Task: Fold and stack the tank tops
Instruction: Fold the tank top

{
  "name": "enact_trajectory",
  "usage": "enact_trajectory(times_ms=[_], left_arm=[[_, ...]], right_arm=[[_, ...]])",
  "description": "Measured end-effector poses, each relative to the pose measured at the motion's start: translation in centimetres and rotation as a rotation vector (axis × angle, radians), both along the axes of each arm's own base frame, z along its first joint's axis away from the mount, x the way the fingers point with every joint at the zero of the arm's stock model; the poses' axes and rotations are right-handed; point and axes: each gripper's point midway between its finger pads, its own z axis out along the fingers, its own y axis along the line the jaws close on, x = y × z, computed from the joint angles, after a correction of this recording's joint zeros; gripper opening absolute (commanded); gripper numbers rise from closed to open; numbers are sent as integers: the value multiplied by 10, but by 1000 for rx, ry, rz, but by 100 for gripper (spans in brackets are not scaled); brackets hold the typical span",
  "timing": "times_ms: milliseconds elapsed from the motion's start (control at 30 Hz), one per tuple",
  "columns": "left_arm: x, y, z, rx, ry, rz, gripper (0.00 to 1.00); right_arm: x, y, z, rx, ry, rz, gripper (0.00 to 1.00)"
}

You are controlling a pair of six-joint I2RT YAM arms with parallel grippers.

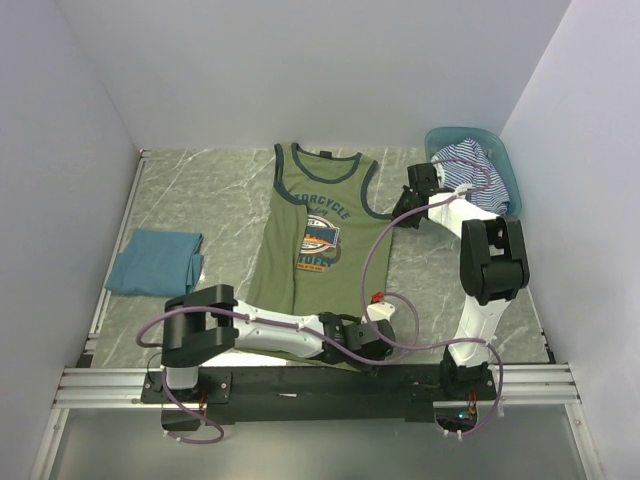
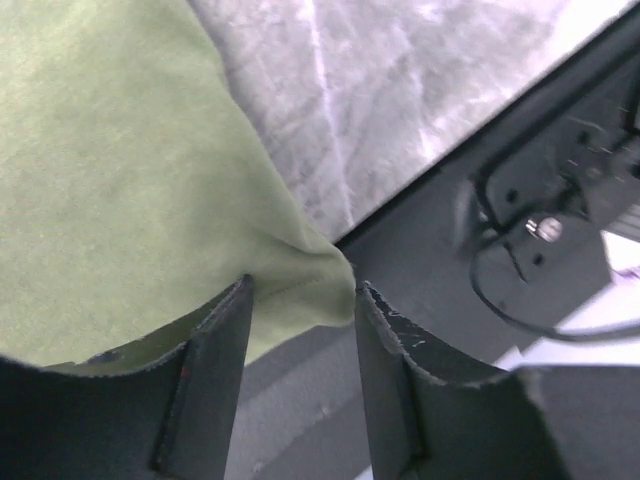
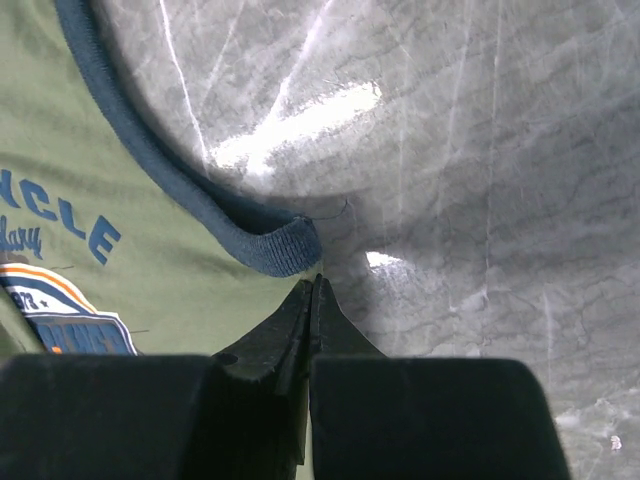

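The olive-green tank top [image 1: 320,250] lies flat mid-table, graphic up, with a lengthwise fold along its left side. My left gripper [image 1: 378,338] is open at its near right corner. In the left wrist view that green corner [image 2: 120,180] lies loose between the tips of the gripper [image 2: 300,285]. My right gripper [image 1: 397,217] is shut at the top's right edge. In the right wrist view its tips [image 3: 313,280] meet just below the navy armhole trim [image 3: 270,245]; I cannot tell whether cloth is pinched. A folded teal-blue top [image 1: 155,262] lies at the left. The striped top [image 1: 462,158] sits in the basket.
The teal plastic basket [image 1: 507,165] stands at the back right corner against the wall. White walls close off the table on three sides. The black rail [image 2: 520,230] with the arm bases runs along the near edge, just in front of the left gripper.
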Motion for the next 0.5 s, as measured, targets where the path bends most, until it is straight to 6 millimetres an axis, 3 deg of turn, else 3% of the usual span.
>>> enact_trajectory(times_ms=[133,500], left_arm=[[2,-1,-3,32,-34,13,45],[-8,-6,-5,121,-119,-12,8]], right_arm=[[0,1,1,6,0,3,0],[1,-3,1,16,3,-3,0]])
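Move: The right-hand corner of the tank top's hem lies almost at the left hand's point, between its half-open fingers, about 1 cm to the right and 1 cm below, by the table's near edge. From that hand, the print on the chest is some 32 cm ahead and 14 cm left, and the armhole's lower corner about 36 cm ahead and 3 cm right. The right hand already holds the cloth at that armhole corner, and the hem corner lies roughly 37 cm back and 3 cm left of it. The left hand shuts its half-open fingers almost fully and pinches the hem corner, easing only about 1 cm back and slightly right while dipping half a centimetre or so, and its wrist tilts some 10 degrees so the fingers point a little steeper and less to the right. Far out at the armhole, the right hand stays in place with shut fingers, keeping its pinch on the tank top's side while the left takes hold of the near end. ##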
